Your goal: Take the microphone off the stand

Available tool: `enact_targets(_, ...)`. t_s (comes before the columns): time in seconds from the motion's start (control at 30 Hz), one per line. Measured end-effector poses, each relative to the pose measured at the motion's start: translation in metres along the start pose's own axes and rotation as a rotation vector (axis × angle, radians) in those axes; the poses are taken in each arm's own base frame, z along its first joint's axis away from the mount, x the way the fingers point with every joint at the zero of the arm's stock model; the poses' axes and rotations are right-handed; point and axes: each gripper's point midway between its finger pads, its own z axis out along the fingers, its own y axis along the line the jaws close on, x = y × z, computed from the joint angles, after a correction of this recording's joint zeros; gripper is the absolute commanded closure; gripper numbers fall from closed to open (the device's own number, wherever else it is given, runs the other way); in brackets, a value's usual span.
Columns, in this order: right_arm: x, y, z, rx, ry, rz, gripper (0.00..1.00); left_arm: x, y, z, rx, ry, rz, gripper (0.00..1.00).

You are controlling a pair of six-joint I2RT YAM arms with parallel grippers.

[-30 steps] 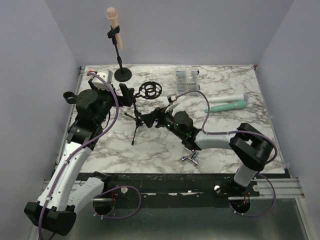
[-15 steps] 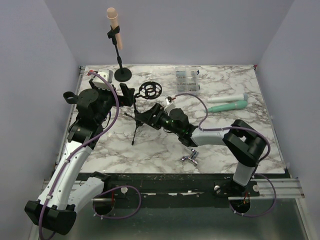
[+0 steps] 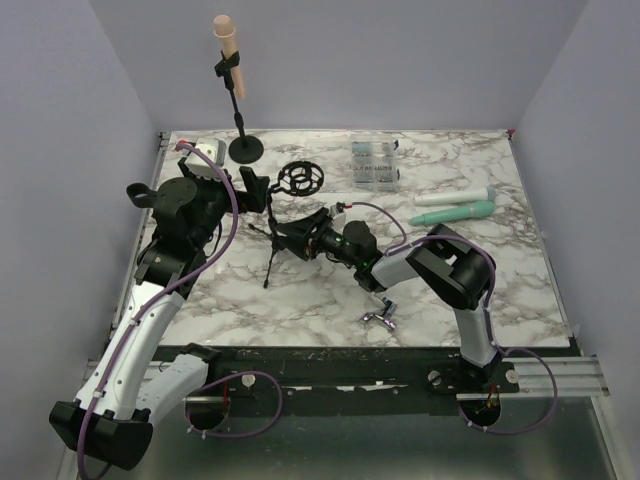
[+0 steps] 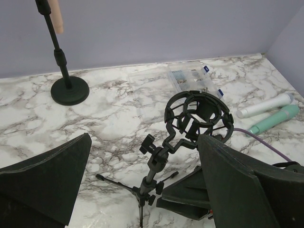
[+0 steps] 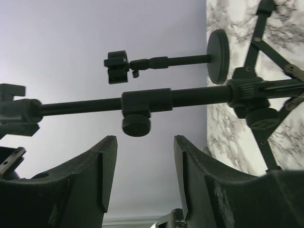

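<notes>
A peach microphone point(image 3: 226, 36) sits upright in the clip of a black round-base stand point(image 3: 245, 148) at the back left; it also shows in the left wrist view point(image 4: 57, 16). A black tripod stand point(image 3: 272, 240) carries an empty ring shock mount point(image 3: 300, 179) mid-table. My left gripper point(image 3: 253, 190) is open, its wide-spread fingers point(image 4: 42, 180) pointing nearly level, high up beside the tripod. My right gripper point(image 3: 298, 238) is open and lies low, right beside the tripod; its fingers point(image 5: 92, 180) sit just below the pole's knob point(image 5: 136, 126).
A mint microphone point(image 3: 452, 213) and a white one point(image 3: 455, 196) lie at the right. A clear compartment box point(image 3: 374, 160) is at the back middle. A small metal piece point(image 3: 380, 319) lies near the front edge. A white object point(image 3: 205, 150) sits at the back left.
My right arm has reached left, bringing its open gripper up against the tripod stand. The left arm and the peach microphone have not moved.
</notes>
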Motion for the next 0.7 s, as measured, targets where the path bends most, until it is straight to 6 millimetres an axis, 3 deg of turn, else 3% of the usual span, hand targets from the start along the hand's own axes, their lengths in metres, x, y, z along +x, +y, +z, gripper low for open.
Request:
enact_targets(0.1,0.000,0.009,0.000,-0.035,0.001,0.009,0.43,0.000,0.000,0.000,0.000,0.000,0.000,0.01)
enact_targets(0.33,-0.003,0.021,0.003,-0.066,-0.001,0.021,0.57,0.000,0.000,0.000,0.000,0.000,0.000,0.01)
enact_targets(0.7,-0.008,0.010,0.008,-0.013,-0.014,-0.063,0.76,0.000,0.000,0.000,0.000,0.000,0.000,0.01)
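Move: The knob on the tripod stand's pole is almost at my right fingertips, some 2 cm ahead, 3 cm to the left and 1 cm above. The ring cradle stands about 13 cm above that hand, 3 cm ahead and 3 cm to its right. The round-base stand is roughly 30 cm ahead and 13 cm left, its middle about 5 cm higher. From my left hand the knob is about 3 cm ahead, 5 cm right and 19 cm below. I close my right fingers, one above the other, from a bit over half open to about a quarter, bringing them in around the tripod stand's knob. As they narrow I lift that hand about 2 cm, then sink it back by 1 cm, while easing forward roughly 1 cm with the fingers still pointing level at the pole. By the end the fingertips are at the knob's edge, bearing against the stand. ##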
